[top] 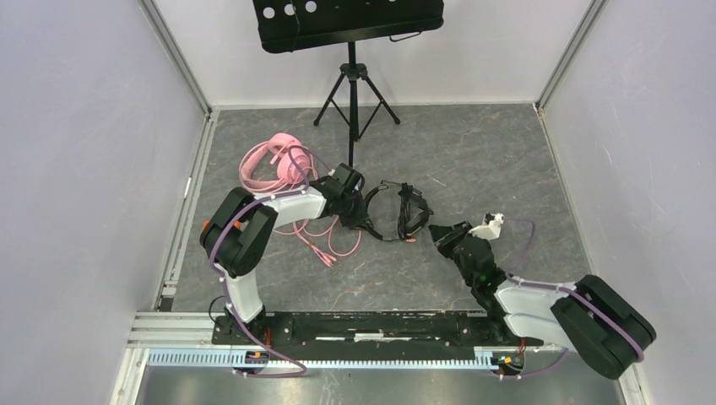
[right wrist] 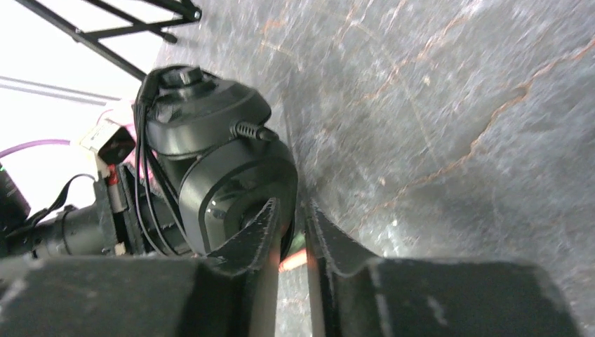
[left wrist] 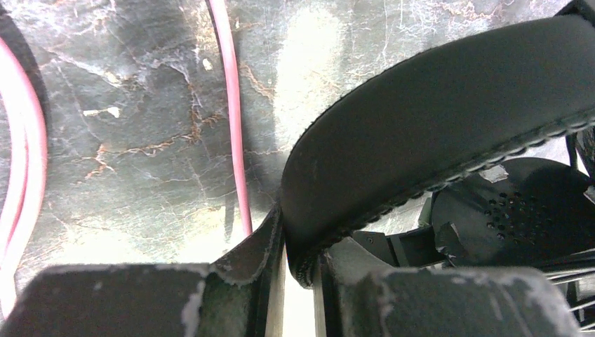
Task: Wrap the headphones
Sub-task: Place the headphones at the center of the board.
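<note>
The black headphones lie mid-floor. My left gripper is shut on their padded headband, which sits pinched between the fingers in the left wrist view; one ear cup shows beyond. My right gripper is at the headphones' right side, its jaws almost together. The red plug tip of the thin black cable lies on the floor beyond the fingertips, with a black ear cup just beyond the left finger. The pink headphones lie behind the left arm, and their pink cable trails forward.
A black tripod music stand stands at the back centre. Grey walls close in the left and right sides. A pink cable strand runs along the floor just left of the left gripper's fingers.
</note>
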### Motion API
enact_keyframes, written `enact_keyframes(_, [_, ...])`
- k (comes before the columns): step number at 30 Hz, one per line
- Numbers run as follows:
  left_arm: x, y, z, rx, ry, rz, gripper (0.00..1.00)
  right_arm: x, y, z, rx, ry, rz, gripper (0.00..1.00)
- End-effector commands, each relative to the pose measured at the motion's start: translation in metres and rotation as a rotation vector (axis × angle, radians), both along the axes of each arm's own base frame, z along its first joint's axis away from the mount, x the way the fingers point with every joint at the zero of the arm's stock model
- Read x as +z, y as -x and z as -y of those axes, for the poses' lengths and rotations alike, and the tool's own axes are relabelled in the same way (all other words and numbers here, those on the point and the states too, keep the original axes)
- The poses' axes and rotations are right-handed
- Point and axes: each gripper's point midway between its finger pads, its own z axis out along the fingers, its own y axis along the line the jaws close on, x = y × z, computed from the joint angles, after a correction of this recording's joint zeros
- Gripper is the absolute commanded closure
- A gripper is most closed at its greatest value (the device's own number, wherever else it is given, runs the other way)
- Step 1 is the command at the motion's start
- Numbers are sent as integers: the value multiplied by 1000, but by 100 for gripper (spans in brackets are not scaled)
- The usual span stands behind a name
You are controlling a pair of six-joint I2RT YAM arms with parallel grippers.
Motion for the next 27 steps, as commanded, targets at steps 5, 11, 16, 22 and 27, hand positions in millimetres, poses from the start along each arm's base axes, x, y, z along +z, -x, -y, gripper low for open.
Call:
enact_keyframes(5, [-18,7,-8,-50,-60,-10,81,-32,42,-23,342,202,-65,90])
enact_keyframes(11, [-16,7,-4,-46,-37,-9,83,-17,54,-29,421,182,76,92])
enact_keyframes(16, [-18,7,0,-40,-15,-23,84,-9,59,-39,439,77,95,91])
enact_keyframes(22, [-21,8,0,-34,-16,-31,84,0,64,-43,423,-43,108,97])
enact_keyframes(27, [-21,7,1,-35,-14,-32,84,-4,71,-35,390,-57,95,99])
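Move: Just off the right hand's fingertips, the headphones' near ear cup stands about 4 cm to the left, 2 cm ahead and 2 cm lower. The far ear cup is some 7 cm ahead and 3 cm left; the orange audio plug lies on the table about 5 cm left, 3 cm back and 5 cm below. For the left hand, pinching the headband, the near cup is roughly 13 cm right and 1 cm ahead. Sweeping left about 7 cm across the near side of the ear cups, the right hand first draws back some 3 cm with a small dip, then rises about 4 cm. It turns counter-clockwise some 25 degrees and its nearly closed fingers shut, the tips ending close to the near cup's cables; contact can't be made out. The left hand keeps its pinch on the headband. ##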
